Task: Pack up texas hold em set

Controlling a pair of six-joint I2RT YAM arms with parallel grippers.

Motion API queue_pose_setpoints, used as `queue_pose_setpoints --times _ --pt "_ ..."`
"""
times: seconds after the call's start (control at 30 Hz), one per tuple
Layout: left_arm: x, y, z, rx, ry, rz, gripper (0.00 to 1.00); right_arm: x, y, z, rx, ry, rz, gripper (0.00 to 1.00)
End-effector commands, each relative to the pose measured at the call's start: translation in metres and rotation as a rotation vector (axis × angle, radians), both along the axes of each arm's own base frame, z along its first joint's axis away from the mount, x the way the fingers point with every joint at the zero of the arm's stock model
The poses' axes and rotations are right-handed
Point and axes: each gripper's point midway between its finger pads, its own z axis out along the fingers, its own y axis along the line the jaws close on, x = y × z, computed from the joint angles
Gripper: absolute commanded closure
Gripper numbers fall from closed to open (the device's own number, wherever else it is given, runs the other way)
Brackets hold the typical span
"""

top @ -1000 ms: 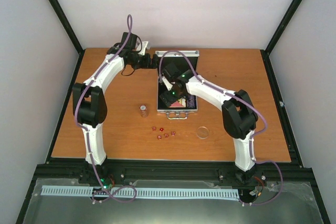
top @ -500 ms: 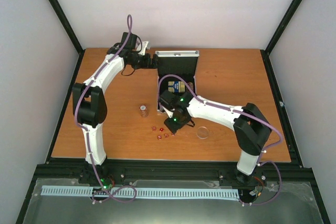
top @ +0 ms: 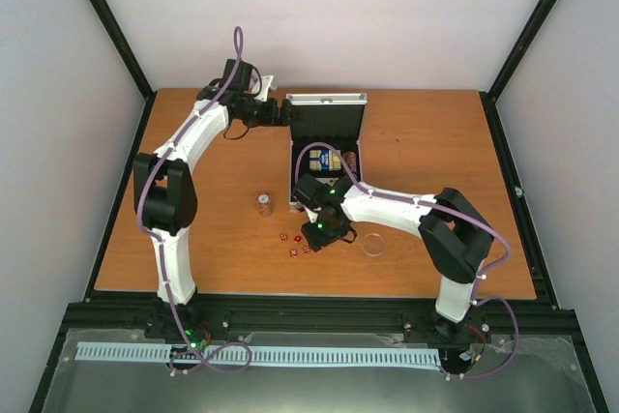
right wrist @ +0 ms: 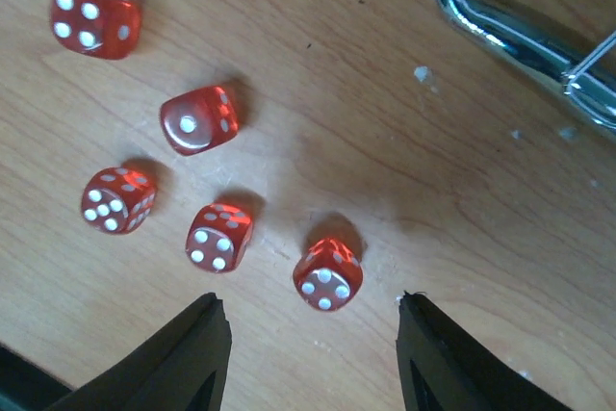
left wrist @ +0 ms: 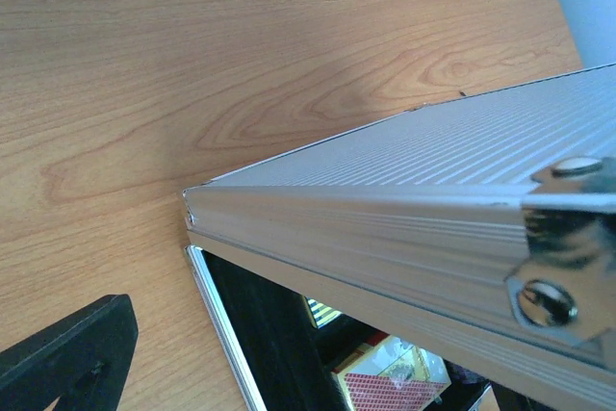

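The silver case (top: 327, 202) lies open with its lid (top: 327, 103) standing up. A card deck (top: 329, 160) and a red-backed deck (left wrist: 395, 387) sit in the black lining. My left gripper (top: 282, 111) is at the lid's left edge (left wrist: 385, 209). Only one of its fingers (left wrist: 72, 353) shows, apart from the lid. Several red dice (right wrist: 197, 120) lie on the table in front of the case. My right gripper (right wrist: 310, 300) is low over them and open. One die (right wrist: 327, 274) lies between its fingertips, untouched. That gripper (top: 315, 239) covers this die in the top view.
A short chip stack (top: 264, 203) stands left of the case. A clear round disc (top: 373, 244) lies right of the dice. The case's chrome handle (right wrist: 510, 21) curves just beyond the dice. The table's front edge (top: 309, 292) is some way in front of them.
My right arm has swung from above the case down to the dice in front of it, and its jaws have narrowed. The left arm and the lid have not moved.
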Motion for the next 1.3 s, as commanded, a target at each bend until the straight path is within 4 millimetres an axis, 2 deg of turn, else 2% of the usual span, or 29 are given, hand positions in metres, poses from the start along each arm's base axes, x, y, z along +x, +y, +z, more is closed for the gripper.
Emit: queue_pose_setpoints --times 0.0,0.33,0.63,1.03,1.27 --pt "-0.001 0.003 0.034 -0.030 -0.064 0.006 0.00 -0.002 0.003 -0.016 -0.012 0.034 -0.029 0.51" --pt "0.001 0.003 0.034 -0.028 -0.070 0.008 0.00 0.006 0.000 -0.023 -0.052 0.009 -0.050 0.53" --pt "0.001 0.004 0.032 -0.022 -0.066 0.008 0.00 0.002 -0.002 -0.035 -0.069 0.031 -0.039 0.55" --pt "0.000 0.005 0.033 -0.020 -0.066 0.010 0.00 0.004 -0.006 -0.035 -0.099 0.020 -0.029 0.81" --pt "-0.001 0.005 0.037 -0.022 -0.075 0.010 0.00 0.022 -0.010 -0.005 -0.135 -0.062 -0.025 0.94"
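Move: The red die to be picked sits almost directly under the right hand, about 3 cm below. A second die lies roughly 3 cm left of it and 1 cm nearer the base, a third about 5 cm left and 1 cm farther out. The case handle is some 6 cm ahead of the right hand and 1 cm to its right. From the left hand, the target die lies about 29 cm back, 7 cm right and 17 cm below. The right hand sinks about 3 cm over the nearest die, pinches it between the fingertips and starts rising. ##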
